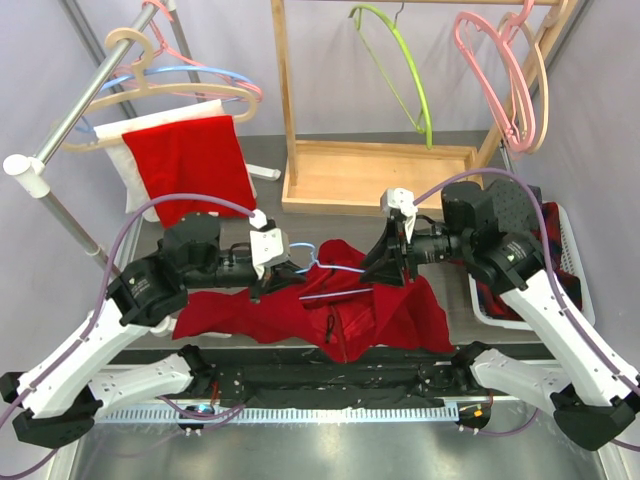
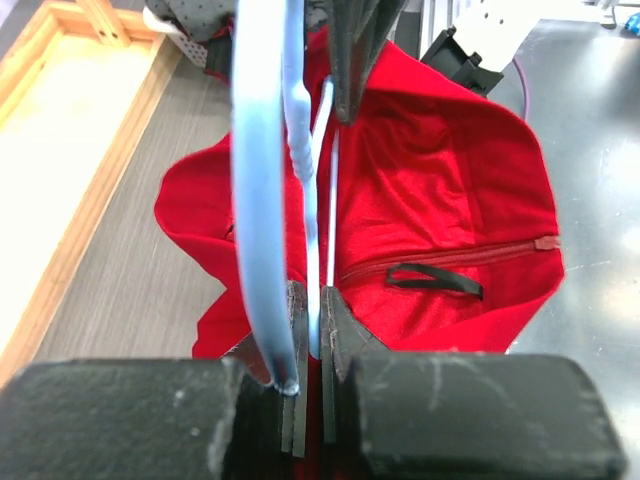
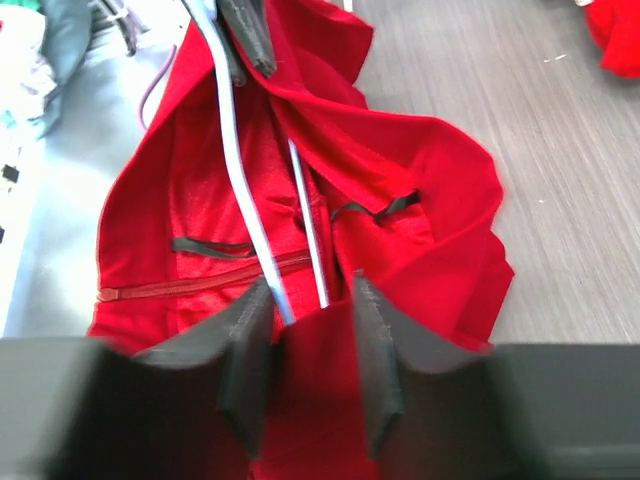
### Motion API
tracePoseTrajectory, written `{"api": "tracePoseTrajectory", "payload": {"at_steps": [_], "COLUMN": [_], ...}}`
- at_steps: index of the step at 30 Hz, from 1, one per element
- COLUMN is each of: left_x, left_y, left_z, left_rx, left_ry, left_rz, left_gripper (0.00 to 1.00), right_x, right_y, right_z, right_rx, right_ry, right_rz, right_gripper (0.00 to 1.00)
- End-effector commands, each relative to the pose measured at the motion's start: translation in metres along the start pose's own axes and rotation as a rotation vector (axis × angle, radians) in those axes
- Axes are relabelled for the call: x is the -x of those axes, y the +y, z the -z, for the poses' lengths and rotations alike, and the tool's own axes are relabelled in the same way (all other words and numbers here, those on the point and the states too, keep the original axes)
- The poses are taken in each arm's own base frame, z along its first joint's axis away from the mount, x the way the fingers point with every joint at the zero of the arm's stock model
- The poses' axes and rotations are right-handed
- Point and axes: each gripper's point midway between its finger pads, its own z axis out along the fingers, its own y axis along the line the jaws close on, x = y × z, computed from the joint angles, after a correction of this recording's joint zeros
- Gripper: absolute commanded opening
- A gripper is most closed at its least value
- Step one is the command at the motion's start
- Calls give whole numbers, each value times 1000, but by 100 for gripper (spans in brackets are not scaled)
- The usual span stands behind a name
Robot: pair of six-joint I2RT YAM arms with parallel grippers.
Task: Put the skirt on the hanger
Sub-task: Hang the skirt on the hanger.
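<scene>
The red skirt (image 1: 345, 312) hangs crumpled off the table between my arms, its zip and black loops showing in both wrist views (image 2: 440, 200) (image 3: 190, 215). A light blue hanger (image 1: 335, 270) runs through it, held up off the table. My left gripper (image 1: 287, 272) (image 2: 315, 300) is shut on a thin bar of the blue hanger (image 2: 258, 150). My right gripper (image 1: 387, 265) (image 3: 312, 300) faces it from the other side. Its jaws stand apart, with a fold of skirt and the end of the hanger (image 3: 240, 170) between them.
A wooden rack (image 1: 380, 175) stands behind the skirt, with a green hanger (image 1: 400, 70) and pink hangers (image 1: 500, 80) on it. At back left, a metal rail (image 1: 90, 95) carries more hangers and a red cloth (image 1: 195, 165). A white basket (image 1: 558, 235) of clothes sits at right.
</scene>
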Motion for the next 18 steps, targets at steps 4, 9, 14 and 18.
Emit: {"api": "tracePoseTrajectory", "payload": {"at_steps": [4,9,14,18], "left_x": [31,32,29,22], "left_y": [6,28,72,123], "left_z": [3,0,9,31], "left_rx": [37,153,418,748], "left_ry": [-120,-133,-136,-127], "left_rz": [-26,14,88,181], "left_gripper": [0,3,94,100], "right_x": [3,17,26,30], "right_y": [1,-18,-36,-49], "right_z": [-7,-6,-1,5], "right_rx": [54,-80,-200,-292], "right_ry": [-8,-70,-94,-104], "right_rz": [-18,-30,-51,-50], "right_gripper": [1,1,1,1]}}
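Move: The left gripper still pinches the hanger's left shoulder; the hanger neck lies about 4 cm to its right and 2 cm ahead, at some 2 cm higher. The skirt's middle lies roughly 8 cm to the left gripper's right, 5 cm back and 11 cm below. The hanger's right shoulder is already between the right gripper's half-open fingers, at the pads; from there the skirt's middle is about 9 cm left, 6 cm back and 10 cm below. Close the right gripper on the hanger's right shoulder and the skirt edge beside it. Once they are pinched, carry them about 3 cm forward, turning some 10 degrees clockwise. Let the left gripper sink slightly, then open it wide to let go of the left shoulder while it swings forward about 6.5 cm, turning some 25 degrees counter-clockwise and rising a little late on. ##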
